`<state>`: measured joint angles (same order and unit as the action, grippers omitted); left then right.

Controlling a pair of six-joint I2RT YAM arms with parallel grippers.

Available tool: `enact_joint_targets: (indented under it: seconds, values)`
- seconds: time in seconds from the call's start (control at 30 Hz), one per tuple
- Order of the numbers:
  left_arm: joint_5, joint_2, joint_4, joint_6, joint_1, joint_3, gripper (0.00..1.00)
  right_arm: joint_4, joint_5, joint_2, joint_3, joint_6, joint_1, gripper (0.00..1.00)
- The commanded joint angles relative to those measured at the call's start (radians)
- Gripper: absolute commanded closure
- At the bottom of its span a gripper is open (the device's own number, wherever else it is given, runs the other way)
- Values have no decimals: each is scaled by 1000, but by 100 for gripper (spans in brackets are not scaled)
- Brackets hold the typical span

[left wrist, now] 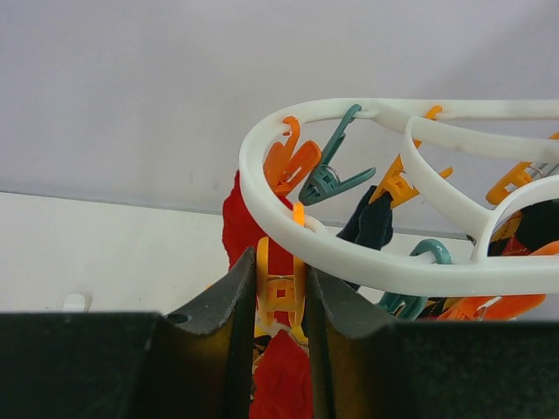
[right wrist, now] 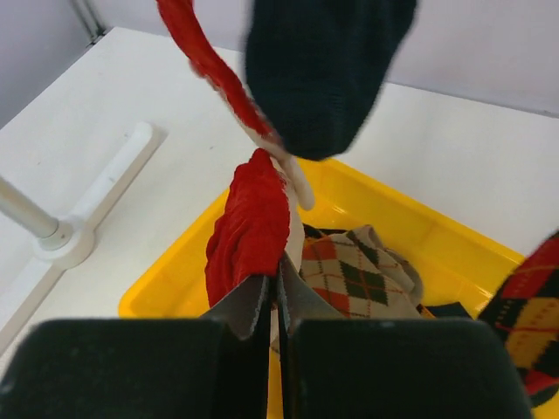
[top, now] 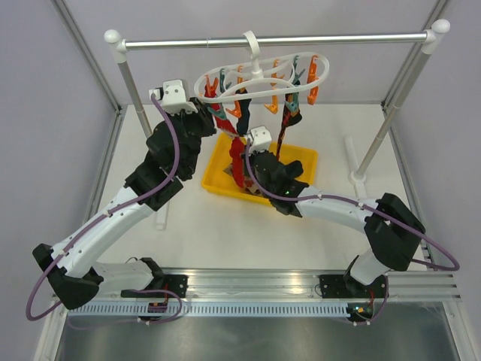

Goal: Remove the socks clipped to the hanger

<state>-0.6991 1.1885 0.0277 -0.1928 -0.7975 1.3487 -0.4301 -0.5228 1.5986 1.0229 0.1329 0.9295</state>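
Observation:
The white oval hanger (top: 259, 75) hangs by its hook from the silver rail, with orange and teal pegs and several socks clipped below it. My left gripper (left wrist: 279, 288) is shut on a yellow-orange peg (left wrist: 281, 262) under the hanger ring (left wrist: 367, 257). A red sock (left wrist: 284, 375) hangs from another peg behind it. Lower down, my right gripper (right wrist: 278, 305) is shut on another, loose red sock (right wrist: 249, 227), over the yellow tray (right wrist: 437, 236). A dark sock (right wrist: 319, 70) hangs just above it. In the top view the left gripper (top: 213, 114) is at the hanger's left end and the right gripper (top: 242, 162) is below the middle.
A beige argyle sock (right wrist: 349, 271) lies in the tray. Another argyle sock (right wrist: 533, 323) hangs at the right. The rail (top: 301, 39) rests on two uprights, one with its foot (right wrist: 61, 244) left of the tray. Grey walls close in the table.

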Motion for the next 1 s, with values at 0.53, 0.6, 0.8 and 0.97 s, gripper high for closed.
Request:
enact_joint_targets:
  seconds: [0.53,0.6,0.8,0.97]
  values:
    - [21,-10,-18,4,6,9,89,119,69,-77,-230,270,-271,74]
    - [23,-10,-17,3,4,7,89,135,50,-94,-242,286,-273,58]
    - [24,-9,-17,-3,6,1,89,252,9,-141,-239,303,-274,36]
    - [29,-9,-18,-7,4,1,89,271,17,-227,-280,312,-273,35]
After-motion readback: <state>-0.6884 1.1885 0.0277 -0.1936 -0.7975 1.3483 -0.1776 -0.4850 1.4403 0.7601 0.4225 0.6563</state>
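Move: The right gripper already holds the loose red sock. The middle of the yellow bin it is bound for lies about 8 cm ahead, 5 cm right and 25 cm below it. Of the hanging socks, the navy one is some 8 cm straight ahead and 12 cm up, the argyle one 12 cm right, 8 cm ahead and 5 cm up, the other red one 6 cm left, 6 cm ahead and 10 cm up. From the left gripper the bin lies about 14 cm right, 10 cm ahead and 45 cm below. Sweep the right gripper quickly some 14 cm to the right and down about 11 cm, away from the hanging red sock, tipping the fingers down and turning them clockwise nearly 20 degrees each. Open wide from halfway through the sweep to let go of the red sock over the bin, easing back a little at the end. Keep the left gripper still, pinching its orange clip on the hanger. ##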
